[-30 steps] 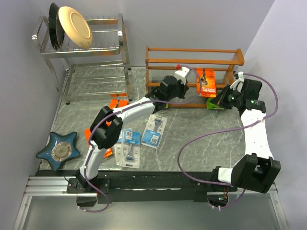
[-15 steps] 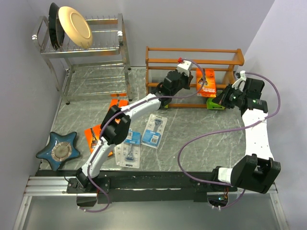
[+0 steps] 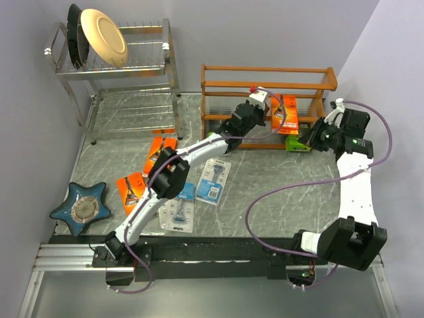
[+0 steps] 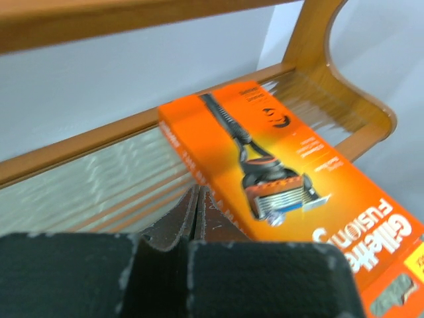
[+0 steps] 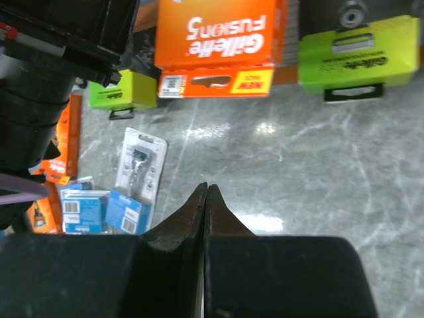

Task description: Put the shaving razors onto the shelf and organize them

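Observation:
An orange razor pack [image 3: 283, 112] leans on the lower tier of the brown wooden shelf [image 3: 265, 69]; in the left wrist view this pack [image 4: 285, 172] fills the middle. My left gripper [image 4: 197, 193] is shut and empty, its tips at the pack's left edge. My right gripper [image 5: 206, 189] is shut and empty above bare table, in front of the shelf's right end. Two lime-green boxes [image 5: 358, 55] [image 5: 125, 89] stand at the shelf's foot. Two more orange packs [image 3: 159, 146] [image 3: 131, 187] and pale blue blister cards [image 3: 213, 180] [image 3: 177, 207] lie on the table.
A chrome dish rack [image 3: 119, 73] with plates stands at the back left. A blue star-shaped dish [image 3: 82, 206] sits near the front left edge. The left arm [image 3: 199, 146] stretches diagonally across the table toward the shelf, above some of the packs.
My left gripper has slid to the right along the shelf, up to the orange pack. The right gripper has drawn slightly back to the right.

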Tool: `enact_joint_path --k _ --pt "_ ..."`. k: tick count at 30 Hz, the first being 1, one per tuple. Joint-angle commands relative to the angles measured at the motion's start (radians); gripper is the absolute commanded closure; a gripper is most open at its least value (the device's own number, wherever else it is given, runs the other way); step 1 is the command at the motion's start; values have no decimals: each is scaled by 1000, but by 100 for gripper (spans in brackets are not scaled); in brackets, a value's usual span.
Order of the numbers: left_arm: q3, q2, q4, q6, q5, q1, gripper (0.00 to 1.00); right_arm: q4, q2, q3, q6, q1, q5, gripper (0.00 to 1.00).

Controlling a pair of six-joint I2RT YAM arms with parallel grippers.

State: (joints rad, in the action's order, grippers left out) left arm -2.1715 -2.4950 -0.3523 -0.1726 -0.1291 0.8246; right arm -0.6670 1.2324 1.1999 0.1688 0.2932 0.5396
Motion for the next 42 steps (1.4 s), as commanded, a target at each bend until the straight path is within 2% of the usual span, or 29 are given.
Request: enact_joint_path --k 1,12,15,18,20,21,23,24,25,27,28,31,34,37,42 --pt "-102 -77 -92 16 -3 30 99 -43 -57 79 -69 40 -32 100" --pt "-159 -145 -192 22 -52 79 99 -54 -60 46 -69 101 -9 100" --pt "-146 -119 -182 22 -108 84 99 -13 -57 21 -63 103 26 100" --pt "-41 -6 -192 41 -219 84 99 76 -56 3 -31 93 66 99" --pt "125 85 -250 74 -274 85 99 136 -60 -3 -8 39 42 99" --pt "189 185 -272 85 -286 84 99 182 -56 0 -6 12 11 100" --pt "394 296 -327 102 -305 84 99 210 -27 21 -37 -40 -9 100" --pt "473 415 -352 107 -294 81 99 237 -15 42 -55 -105 -50 100" --pt "633 479 -379 110 -281 80 99 259 4 47 -96 -138 -82 100" --pt "773 650 -398 113 -235 80 99 352 16 41 -146 -231 -134 100" --pt "874 701 -380 96 -227 80 99 383 31 37 -207 -270 -239 100" --pt "981 872 -197 9 -239 77 99 481 100 49 -293 -357 -340 100" --pt "1044 993 -22 -59 -222 76 99 475 217 133 -347 -410 -420 100" --pt "1096 1068 50 -90 -195 76 99 501 286 174 -380 -434 -464 100" --pt "1144 1121 58 -99 -188 68 99 546 349 187 -524 -489 -564 100"
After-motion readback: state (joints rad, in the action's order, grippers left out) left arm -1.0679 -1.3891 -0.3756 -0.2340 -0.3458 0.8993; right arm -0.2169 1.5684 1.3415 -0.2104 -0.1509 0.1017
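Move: The orange Gillette box leans on the shelf tier with its middle about 6 cm right of the left gripper, 1 cm nearer the base and 2 cm lower. From the right gripper it lies some 10 cm ahead, 5 cm left and 2 cm lower. The right green-ended pack lies on the table under the shelf, about 9 cm ahead of the right gripper, level sideways and 21 cm down. The other green-ended pack is some 15 cm left of the left gripper, level ahead and 19 cm down. Keep both grippers shut. Push the left fingertips rightward about 4 cm against the orange box's left edge as the right gripper gives way about 3 cm rightward. Then pull the left gripper back, left and up, well clear. Meanwhile, swing the right gripper left, then forward some 15 cm to the box's left side, rolling its left side down about 30 degrees and tipping the fingers up. ##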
